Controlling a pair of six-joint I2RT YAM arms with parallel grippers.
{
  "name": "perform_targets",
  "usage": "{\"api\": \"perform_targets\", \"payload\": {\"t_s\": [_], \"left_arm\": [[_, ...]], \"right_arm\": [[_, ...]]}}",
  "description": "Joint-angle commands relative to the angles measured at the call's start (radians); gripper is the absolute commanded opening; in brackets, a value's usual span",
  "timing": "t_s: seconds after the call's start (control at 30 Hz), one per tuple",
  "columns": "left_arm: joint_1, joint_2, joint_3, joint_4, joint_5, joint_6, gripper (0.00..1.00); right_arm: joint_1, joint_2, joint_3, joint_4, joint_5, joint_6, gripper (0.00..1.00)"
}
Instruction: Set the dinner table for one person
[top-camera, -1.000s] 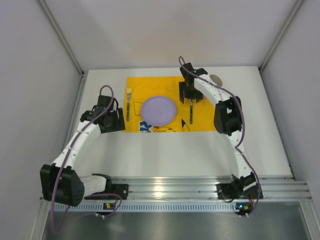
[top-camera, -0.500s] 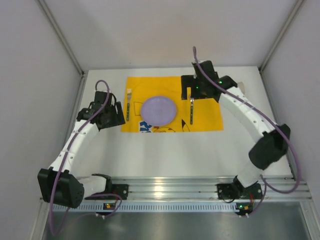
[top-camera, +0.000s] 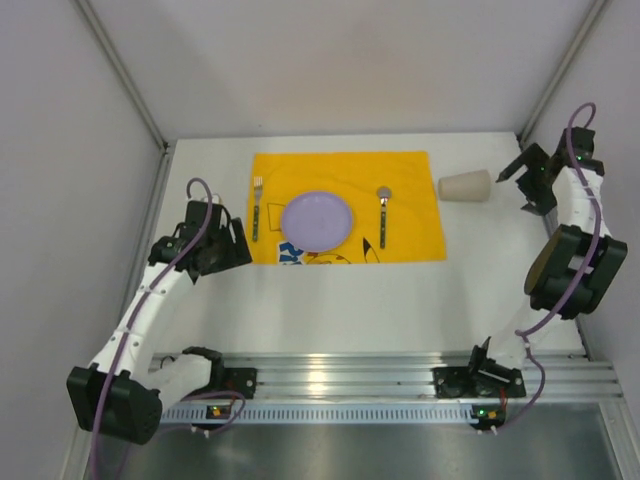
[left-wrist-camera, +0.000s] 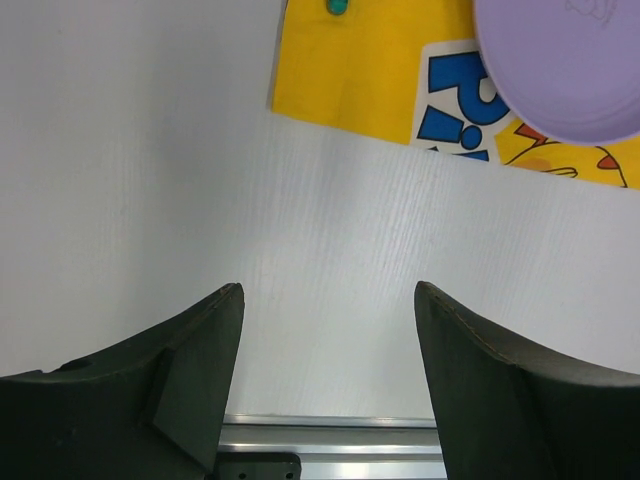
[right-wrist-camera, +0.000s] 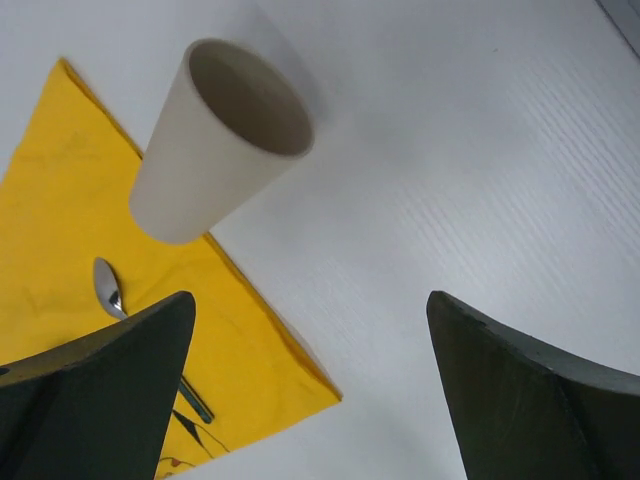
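Note:
On the white dinner table (top-camera: 400, 300) lies a yellow placemat (top-camera: 345, 170). It carries a purple plate (top-camera: 317, 221), a fork (top-camera: 256, 208) to the plate's left and a spoon (top-camera: 383, 213) to its right. A beige cup (top-camera: 465, 186) lies on its side just off the mat's far right corner, its mouth toward my right gripper (top-camera: 520, 186). That gripper is open and empty, short of the cup (right-wrist-camera: 215, 140). My left gripper (top-camera: 230, 246) hangs open and empty over bare table by the mat's near left corner (left-wrist-camera: 285, 100).
The ribbed aluminium rail (top-camera: 340, 372) runs along the near edge and shows between the left fingers (left-wrist-camera: 330, 440). Grey walls close in the table at the left, far and right sides. The right arm's elbow (top-camera: 570, 265) sits near the right wall.
My right gripper has let go of the spoon, opened wide and swung right off the mat to face the cup. The left gripper has barely moved.

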Motion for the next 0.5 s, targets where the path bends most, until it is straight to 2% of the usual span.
{"api": "perform_targets", "payload": {"t_s": [0.0,0.23,0.47], "left_arm": [[-0.002,-0.037,-0.040,0.001,0.013,-0.023,0.75],[-0.002,-0.042,-0.083,0.034,0.004,-0.039,0.74],[-0.002,-0.033,-0.095,0.041,0.004,-0.039,0.75]], "right_arm": [[-0.056,0.078,0.112,0.087,-0.187,0.067,1.00],[-0.083,0.257,0.290,0.116,-0.338,0.060,1.00],[-0.081,0.338,0.219,0.188,-0.409,0.089,1.00]]}}
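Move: The cup lies on its side with its mouth towards the right hand, some 8 cm ahead, 10 cm to the left and 8 cm below it. Beyond the cup, the spoon lies about 2 cm ahead and 29 cm left of that hand, on the yellow placemat, whose middle is around 4 cm ahead and 37 cm left. From the left hand the cup is roughly 24 cm ahead and 55 cm right. Touching nothing, the empty right hand heads forward about 8 cm off the mouth end of the tipped cup. It first drifts some 2 cm right, then eases slightly back left and dips about 2 cm at the end, rolling its left side up some 15 degrees, fingers staying wide open. The left hand, also empty, sinks nearly 3 cm and draws back a little. ##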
